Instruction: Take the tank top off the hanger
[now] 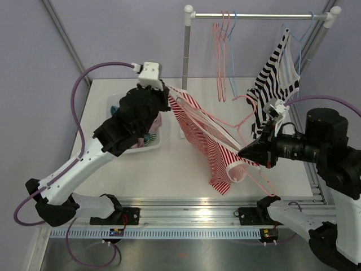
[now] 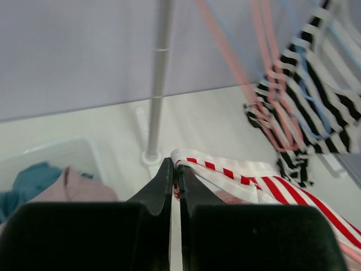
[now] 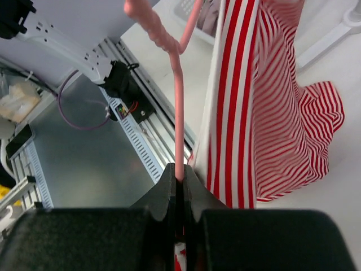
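Observation:
A red-and-white striped tank top (image 1: 211, 144) stretches across the table's middle on a pink hanger (image 1: 234, 125). My left gripper (image 1: 167, 90) is shut on the tank top's white-edged strap (image 2: 194, 165), at the garment's upper left end. My right gripper (image 1: 243, 152) is shut on the pink hanger's wire (image 3: 179, 135) at the lower right, with the striped cloth (image 3: 265, 107) hanging just beside it. Only the left part of the hanger lies inside the garment; its hook (image 1: 252, 108) sticks out toward the rack.
A clothes rack (image 1: 259, 16) stands at the back with empty pink and blue hangers (image 1: 224, 53) and a black-and-white striped top (image 1: 276, 76). A white bin (image 1: 155, 144) of clothes sits left, under my left arm. The rack's post (image 2: 158, 84) rises just ahead of my left gripper.

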`<state>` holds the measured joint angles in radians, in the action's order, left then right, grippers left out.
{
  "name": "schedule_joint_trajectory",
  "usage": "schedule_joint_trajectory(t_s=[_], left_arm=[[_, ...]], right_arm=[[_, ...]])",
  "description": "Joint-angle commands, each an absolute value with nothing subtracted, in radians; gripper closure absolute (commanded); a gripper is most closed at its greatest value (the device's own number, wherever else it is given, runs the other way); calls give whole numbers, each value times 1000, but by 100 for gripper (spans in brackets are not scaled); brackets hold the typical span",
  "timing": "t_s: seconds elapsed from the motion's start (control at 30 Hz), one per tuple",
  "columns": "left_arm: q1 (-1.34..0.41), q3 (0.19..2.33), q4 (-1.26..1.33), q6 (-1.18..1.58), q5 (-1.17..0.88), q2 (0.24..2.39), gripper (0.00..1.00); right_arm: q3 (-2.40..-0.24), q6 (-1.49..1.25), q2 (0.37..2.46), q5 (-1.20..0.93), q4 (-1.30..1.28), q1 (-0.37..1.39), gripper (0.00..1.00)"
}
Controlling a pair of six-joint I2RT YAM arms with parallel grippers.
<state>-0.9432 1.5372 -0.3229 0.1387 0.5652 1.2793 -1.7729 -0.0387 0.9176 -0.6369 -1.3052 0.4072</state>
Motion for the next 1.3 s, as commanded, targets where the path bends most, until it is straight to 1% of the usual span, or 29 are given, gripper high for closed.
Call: schedule_joint_trajectory(t_s=[0.0,0.17,0.23,0.27,0.3,0.37,0.43,0.47,0.5,0.53,0.57,0.6,0.67,0.7,0.77,0.8,0.83,0.87,0.9,0.93,0.97,1.0,1.03,1.13,1.2,1.27], left_arm=[[-784,1493,-374,343,666,1172,100],[-719,1496,-474,390,550,1177,100],[-706,1490,-506,405,497,1175,100],[-701,1485,-515,416,436,1169,100],[-698,1468,-523,422,404,1161,100],[-696,1441,-522,439,289,1128,100],[-696,1392,-515,457,223,1100,100],[-698,1367,-497,456,101,1065,100],[-699,1342,-442,456,34,1040,100],[-701,1271,-410,460,-33,1017,100],[-707,1234,-366,457,-180,993,100],[-725,1194,-289,456,-245,945,100],[-765,1115,-249,440,-352,911,100],[-806,1095,-230,427,-389,888,100],[-859,1040,-251,408,-414,871,100],[-870,1028,-268,405,-397,862,100],[-876,1014,-291,406,-352,842,100],[-879,1005,-326,414,-204,833,100],[-879,1011,-407,422,-119,824,100],[-879,1022,-455,431,-32,824,100],[-877,1034,-501,443,111,828,100],[-877,1064,-573,448,161,831,100],[-877,1075,-598,446,196,833,100],[-877,1104,-655,434,290,830,100],[-879,1123,-666,419,304,828,100],[-877,1137,-661,403,278,830,100]], right_arm=[[-1758,37,974,-656,-1282,477,100],[-1770,77,989,-683,-1209,494,100],[-1705,66,951,-703,-1088,494,100],[-1672,55,931,-701,-1037,494,100],[-1599,45,895,-701,-925,494,100],[-1519,17,853,-704,-804,494,100],[-1410,6,796,-712,-630,495,100],[-1376,-38,779,-695,-568,494,100],[-1317,-61,755,-675,-442,494,100],[-1289,-111,746,-663,-370,494,100],[-1258,-150,738,-649,-291,494,100],[-1190,-190,727,-644,-108,494,100],[-1117,-320,723,-643,126,494,100],[-1058,-374,732,-617,335,494,100],[-1008,-474,733,-563,521,494,100],[-971,-495,732,-484,634,494,100],[-969,-491,727,-439,632,494,100],[-989,-462,721,-399,568,494,100],[-1077,-351,712,-309,314,494,100],[-1130,-316,716,-257,175,494,100],[-1181,-293,722,-206,44,494,100],[-1265,-264,736,-121,-195,494,100],[-1291,-217,739,-88,-280,494,100],[-1348,-225,741,73,-513,494,100],[-1393,-232,744,154,-659,494,100],[-1442,-241,761,227,-733,494,100]])
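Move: The left hand grips one end of the red-striped tank top; the basket lies some 20 cm ahead of it, 22 cm left and 35 cm below, the rack post about 25 cm ahead and 6 cm right. The right hand holds the hanger; the rack rod's free stretch is roughly 43 cm straight ahead and 20 cm above, the empty hangers 43 cm ahead and 4 cm left, the black-striped top 40 cm ahead and 23 cm right. Still pinching, the left hand tugs left, then sinks some 15 cm and back; the right lifts the hanger forward. ##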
